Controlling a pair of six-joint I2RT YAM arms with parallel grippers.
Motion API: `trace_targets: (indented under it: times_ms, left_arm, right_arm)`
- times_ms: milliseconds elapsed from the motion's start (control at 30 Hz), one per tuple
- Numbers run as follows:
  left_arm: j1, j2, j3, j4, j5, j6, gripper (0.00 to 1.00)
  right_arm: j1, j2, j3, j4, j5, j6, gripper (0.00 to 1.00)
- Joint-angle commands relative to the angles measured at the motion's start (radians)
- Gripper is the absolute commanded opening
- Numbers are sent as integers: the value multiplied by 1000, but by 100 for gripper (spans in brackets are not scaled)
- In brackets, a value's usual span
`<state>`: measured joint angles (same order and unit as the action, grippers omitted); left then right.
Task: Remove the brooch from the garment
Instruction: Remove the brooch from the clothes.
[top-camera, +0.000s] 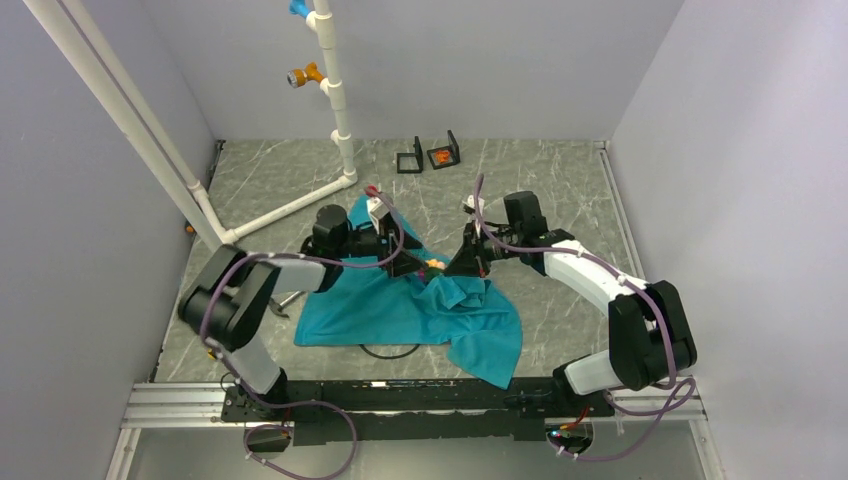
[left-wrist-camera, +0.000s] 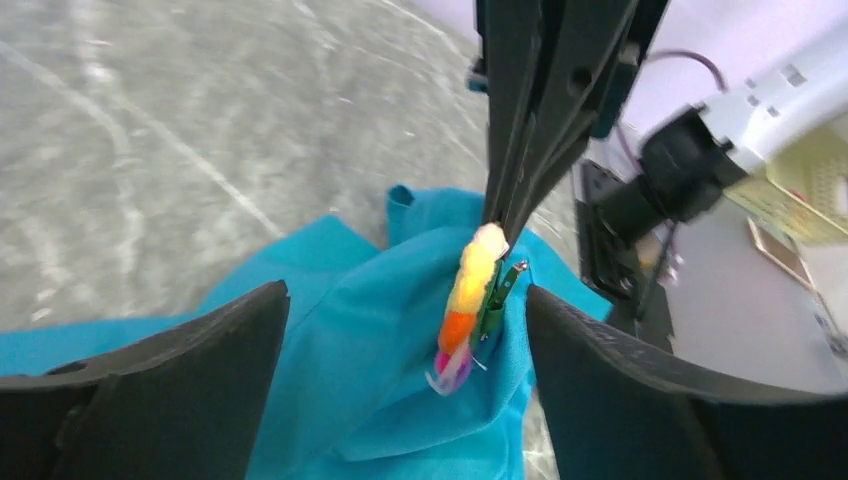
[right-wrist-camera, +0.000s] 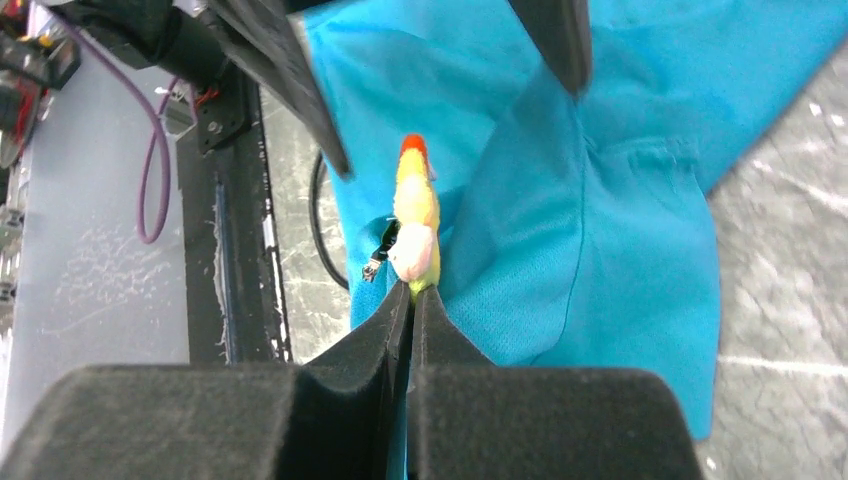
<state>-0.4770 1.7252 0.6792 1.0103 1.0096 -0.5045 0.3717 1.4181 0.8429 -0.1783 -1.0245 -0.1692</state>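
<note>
The teal garment (top-camera: 400, 310) lies crumpled on the marble tabletop between the two arms. The brooch (left-wrist-camera: 470, 300), a small fluffy piece in yellow, orange and pink with a green clip, is pinned on a raised fold of the cloth (left-wrist-camera: 350, 380). My right gripper (right-wrist-camera: 412, 290) is shut on the brooch (right-wrist-camera: 415, 215), pinching its near end. The left gripper (left-wrist-camera: 405, 300) stands open, one finger on each side of the brooch and touching neither it nor the fold. From above, both grippers (top-camera: 410, 262) (top-camera: 462, 265) meet at the brooch (top-camera: 433, 265).
A white pipe frame (top-camera: 335, 100) with orange and blue fittings rises at the back left. Two small black stands (top-camera: 410, 160) (top-camera: 443, 155) sit near the back wall. A black cable loop (top-camera: 390, 350) pokes out under the garment's near edge.
</note>
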Motion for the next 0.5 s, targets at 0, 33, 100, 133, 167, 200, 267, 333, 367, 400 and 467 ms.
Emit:
trace_targets:
  times_ms: [0, 33, 100, 133, 167, 200, 267, 333, 367, 400, 467]
  left_arm:
    - [17, -213, 50, -502, -259, 482, 99]
    - [17, -234, 62, -540, -330, 508, 99]
    - [20, -249, 121, -679, -474, 567, 100]
    - [27, -255, 142, -727, -482, 612, 100]
    - [32, -269, 153, -745, -484, 645, 100]
    - [39, -289, 149, -737, -494, 669, 99]
    - [45, -314, 142, -698, -538, 672, 100]
    - [46, -301, 209, -806, -487, 736, 100]
    - [42, -283, 267, -887, -449, 758, 100]
    - [38, -266, 302, -962, -397, 764, 100]
    - [18, -262, 303, -995, -298, 755, 99]
  right_arm:
    - [-26, -22, -27, 40, 97, 94, 0]
    - [-35, -21, -31, 38, 116, 113, 0]
    - [-63, -11, -42, 42, 122, 154, 0]
    - [-78, -1, -44, 41, 119, 166, 0]
    - [-105, 9, -46, 41, 114, 201, 0]
    - [-126, 20, -46, 41, 103, 220, 0]
    - [-155, 39, -44, 43, 92, 251, 0]
    - [-163, 45, -44, 38, 78, 259, 0]
    - [-163, 42, -48, 45, 68, 267, 0]
    - [-163, 38, -54, 58, 57, 281, 0]
    - [-163, 36, -56, 66, 34, 290, 0]
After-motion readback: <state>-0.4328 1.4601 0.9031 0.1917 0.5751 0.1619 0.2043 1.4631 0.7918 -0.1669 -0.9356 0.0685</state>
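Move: The right hand already has the brooch by its edge in shut fingertips; the brooch's middle is some 2 cm left and 1 cm ahead of that hand, level with it. The garment's raised fold lies about 3 cm back, 3 cm right and 8 cm below the right hand. From the left hand, already clear of the brooch, the brooch is roughly 4 cm right and 1 cm back, with the empty black frame some 30 cm ahead, 1 cm left and 10 cm lower. Still pinching the brooch, the right hand draws it away from the left hand, about 5 cm right with some forward and down, turning roughly 20 degrees clockwise. The left hand, touching nothing, opens the rest of the way and backs off about 10 cm forward and left, rising slightly and tipping its fingers down and forward. ##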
